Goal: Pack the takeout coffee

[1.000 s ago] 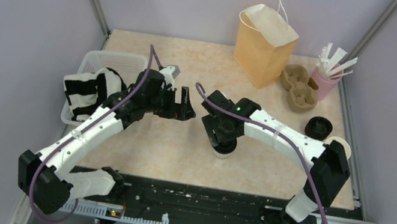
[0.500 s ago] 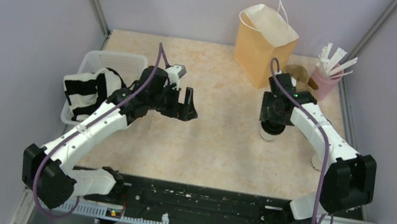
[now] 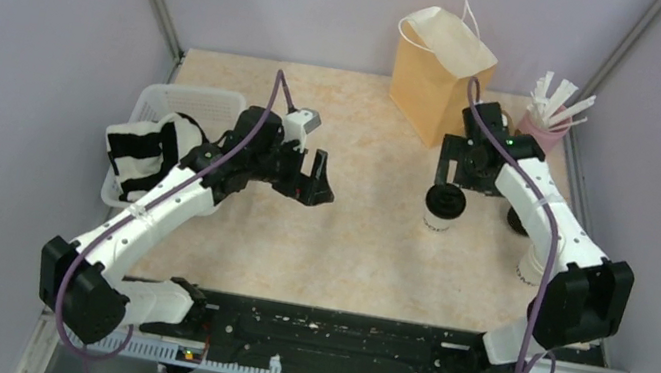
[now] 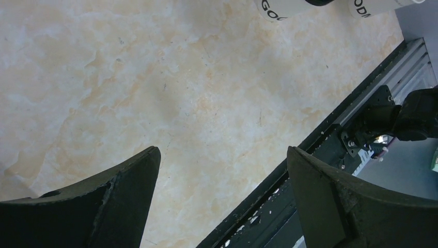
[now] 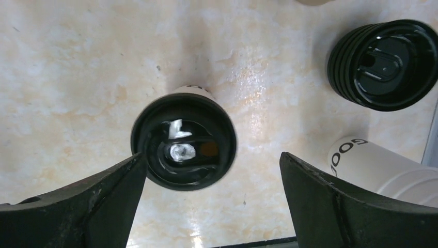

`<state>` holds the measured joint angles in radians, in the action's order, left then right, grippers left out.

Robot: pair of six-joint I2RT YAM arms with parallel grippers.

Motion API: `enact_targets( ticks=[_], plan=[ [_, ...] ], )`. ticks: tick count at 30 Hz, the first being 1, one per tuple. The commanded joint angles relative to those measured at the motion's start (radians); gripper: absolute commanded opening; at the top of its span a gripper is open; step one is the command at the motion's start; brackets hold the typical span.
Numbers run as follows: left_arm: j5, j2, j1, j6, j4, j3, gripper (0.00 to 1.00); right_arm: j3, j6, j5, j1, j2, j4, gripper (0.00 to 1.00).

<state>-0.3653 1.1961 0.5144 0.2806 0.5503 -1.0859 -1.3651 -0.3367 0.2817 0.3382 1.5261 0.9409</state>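
Observation:
One takeout coffee (image 3: 443, 209), a white paper cup with a black lid (image 5: 183, 142), stands upright on the table in front of the brown paper bag (image 3: 442, 73). My right gripper (image 3: 453, 177) hovers just above it, open, its fingers apart from the cup (image 5: 212, 160). The left gripper (image 3: 312, 179) hangs open over bare table at the middle left with nothing between its fingers (image 4: 223, 150). In the left wrist view, the takeout coffee's white side (image 4: 281, 8) shows at the top edge.
A stack of black lids (image 3: 515, 218) (image 5: 385, 64) and a stack of lidless white cups (image 3: 530, 269) (image 5: 382, 170) sit right of the coffee. A pink cup with wrapped straws (image 3: 544, 131) stands at the back right. A white basket (image 3: 158, 102) with striped cloth is at the left.
The right arm carried the lidded cup from the table's middle to the right, near the bag, then opened and let it go. The left gripper drifted slightly right.

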Motion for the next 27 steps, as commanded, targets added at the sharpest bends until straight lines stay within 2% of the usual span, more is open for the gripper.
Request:
enact_targets(
  ticks=[1, 9, 13, 17, 20, 23, 27],
  plan=[
    [-0.047, -0.013, 0.005, -0.047, -0.042, -0.035, 0.98, -0.174, -0.020, -0.018, -0.026, -0.061, 0.132, 0.99],
    [-0.036, 0.012, 0.019, -0.101, -0.034, -0.057, 0.98, -0.242, 0.012, -0.057, -0.076, -0.033, 0.227, 0.98],
    [-0.012, 0.008, 0.045, -0.132, -0.027, -0.057, 0.98, -0.236, 0.014, -0.154, -0.066, -0.030, 0.200, 0.97],
    [0.010, 0.019, 0.061, -0.152, -0.012, -0.086, 0.98, -0.289, -0.039, -0.128, -0.062, -0.024, 0.246, 0.96],
    [0.028, 0.014, 0.080, -0.168, -0.003, -0.093, 0.98, -0.355, -0.082, -0.082, -0.091, -0.027, 0.338, 0.90],
    [0.031, -0.005, 0.083, -0.168, -0.003, -0.077, 0.98, -0.363, -0.134, -0.028, -0.189, -0.069, 0.450, 0.80],
    [0.050, -0.006, 0.082, -0.167, 0.000, -0.078, 0.98, -0.240, -0.103, -0.190, -0.495, -0.217, 0.431, 0.66]
  ],
)
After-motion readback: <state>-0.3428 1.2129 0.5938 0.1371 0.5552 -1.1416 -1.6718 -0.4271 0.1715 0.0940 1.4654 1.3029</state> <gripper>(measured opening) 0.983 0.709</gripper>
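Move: The cup stack, the next thing in the right hand's way, stands about 21 cm to that hand's right and 9 cm back, its middle some 4 cm lower. The just-placed lidded cup is nearly underneath, 2 cm left, 1 cm back and 5 cm down. The lid stack lies 19 cm right and 2 cm ahead, the cup carrier 9 cm right and 16 cm ahead, both roughly 8 cm below. From the left hand the cup stack is about 51 cm right, 2 cm back and 10 cm down. The lidded cup is left behind as the right hand, already open, climbs about 6 cm clear of it and hovers briefly. It then rises a little more and swings off right and slightly back towards the cup stack, about 6 cm and gathering speed, yawing some 15 degrees clockwise as the fingers narrow to roughly two-thirds open. The left hand, empty and open, drifts about 2 cm right and up. ##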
